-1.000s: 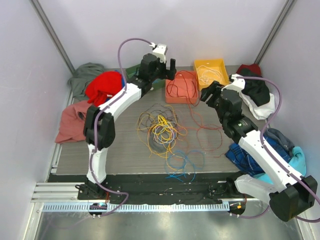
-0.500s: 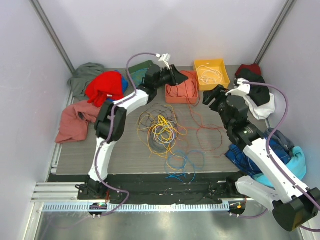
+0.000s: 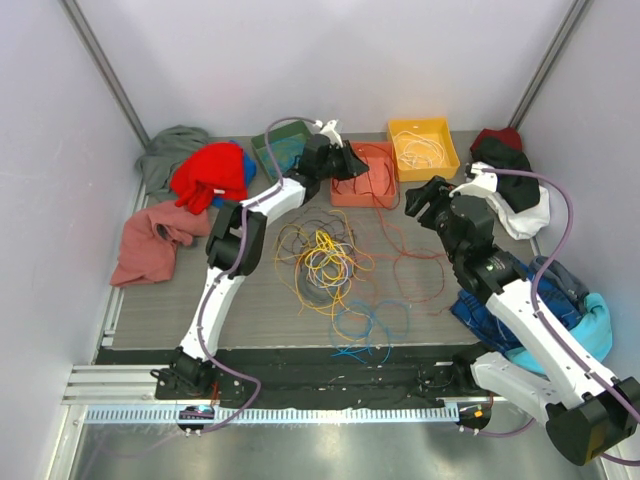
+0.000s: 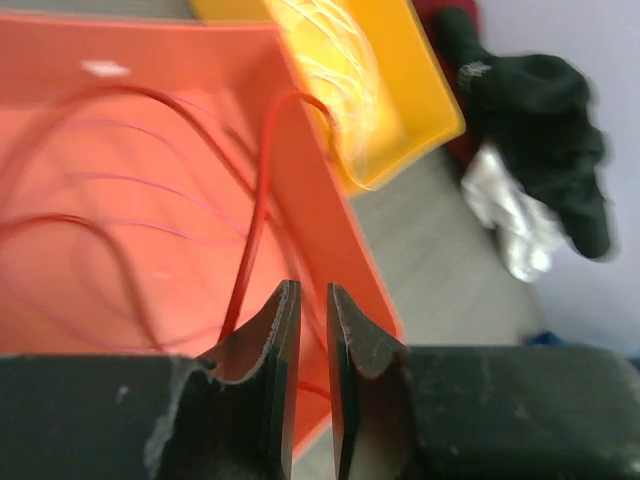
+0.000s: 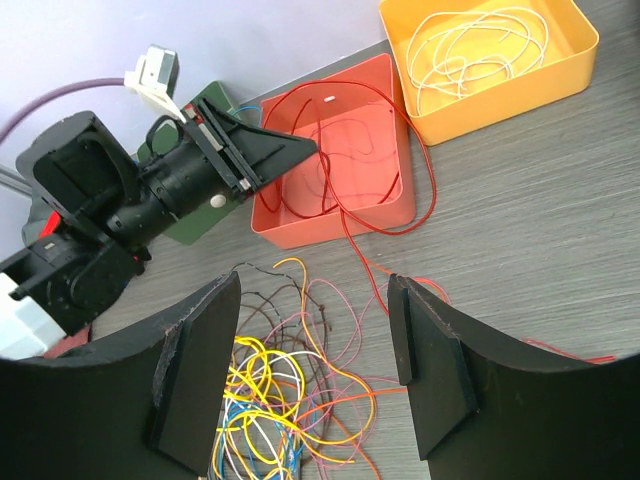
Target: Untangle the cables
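Note:
The cables [image 3: 325, 262] lie tangled mid-table: yellow, orange, brown, white and blue loops, also seen under my right gripper [image 5: 312, 370]. That gripper [image 3: 425, 197] hovers open above the table with nothing between its fingers. A red cable [image 3: 410, 255] trails from the table over the rim into the red bin [image 3: 365, 203]. My left gripper [image 3: 355, 163] hangs over that bin, jaws drawn together to a thin slit [image 4: 310, 300] with nothing seen in it. The red cable [image 4: 262, 190] runs behind its left finger. A white cable [image 5: 480, 45] lies coiled in the yellow bin [image 5: 500, 110].
A green bin [image 3: 280, 145] stands left of the red one. Clothes ring the mat: red [image 3: 210, 170], grey [image 3: 170, 150] and pink [image 3: 150, 245] on the left, black and white [image 3: 510, 190] and blue [image 3: 565, 300] on the right. Blue cables [image 3: 365, 330] lie near the front edge.
My left gripper was raised and wide open; it has dropped right over the red bin and closed to a slit. The right arm shifted slightly, jaws unchanged.

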Controlling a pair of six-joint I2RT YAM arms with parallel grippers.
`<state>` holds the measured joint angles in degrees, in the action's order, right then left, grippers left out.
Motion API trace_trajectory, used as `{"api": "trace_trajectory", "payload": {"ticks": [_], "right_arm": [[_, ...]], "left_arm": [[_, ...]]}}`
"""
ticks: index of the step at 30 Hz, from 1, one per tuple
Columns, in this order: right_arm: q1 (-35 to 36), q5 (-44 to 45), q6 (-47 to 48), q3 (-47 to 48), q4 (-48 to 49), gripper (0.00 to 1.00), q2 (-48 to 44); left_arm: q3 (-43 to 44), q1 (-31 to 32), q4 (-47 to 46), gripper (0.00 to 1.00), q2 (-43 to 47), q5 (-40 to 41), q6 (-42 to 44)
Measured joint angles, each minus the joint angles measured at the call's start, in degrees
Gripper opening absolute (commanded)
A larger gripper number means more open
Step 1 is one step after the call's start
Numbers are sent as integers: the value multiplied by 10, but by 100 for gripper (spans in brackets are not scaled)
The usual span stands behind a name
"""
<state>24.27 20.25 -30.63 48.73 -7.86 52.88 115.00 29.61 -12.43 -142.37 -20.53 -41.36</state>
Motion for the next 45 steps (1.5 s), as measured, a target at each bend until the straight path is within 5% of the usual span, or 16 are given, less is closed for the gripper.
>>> {"api": "trace_trajectory", "payload": {"ticks": [9, 12, 17, 18, 19, 31, 37, 45], "right_arm": [[0, 0, 0, -6, -5, 68, 0], [0, 0, 0, -6, -8, 68, 0], [0, 0, 0, -6, -9, 68, -3], [0, 0, 0, -6, -10, 68, -5], [0, 1, 0, -6, -10, 68, -7], [0, 2, 0, -8, -12, 68, -44], [0, 2, -2, -15, -12, 68, -48], [0, 2, -2, -19, -12, 68, -51]], "left_arm": [[23, -25, 133, 18, 0, 122, 105], [-18, -30, 116, 26, 23, 130, 115], [-149, -30, 48, 64, 120, 130, 118], [-160, -29, 39, 92, 138, 130, 120], [-167, -27, 30, 100, 155, 130, 121], [-316, 74, -47, 100, 349, 151, 97], [-416, 124, -40, 100, 327, 190, 25], [-426, 112, -64, 99, 266, 211, -61]]}}
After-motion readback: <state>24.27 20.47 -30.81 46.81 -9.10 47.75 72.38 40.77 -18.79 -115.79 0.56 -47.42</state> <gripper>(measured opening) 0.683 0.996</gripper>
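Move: The red cable's trailing run, just outside the front wall of the coral box, lies about 9 cm back, 5 cm right and 11 cm below the left hand; the coral box's middle is some 4 cm ahead, 8 cm down. The yellow box stands about 11 cm ahead and 16 cm right, the green box 9 cm ahead and 20 cm left, the cable tangle 20 cm back and 9 cm left. From the right hand, that run lies roughly 12 cm ahead, 7 cm left, 26 cm below. The red cable in the coral box is still against the left hand's nearly shut fingertips as they go some 8 cm left, slightly forward and down. Then they open wide, the hand lifts out about 18 cm, draws back over the front wall and sinks again towards the trailing run, ending roughly 15 cm back from its start. ##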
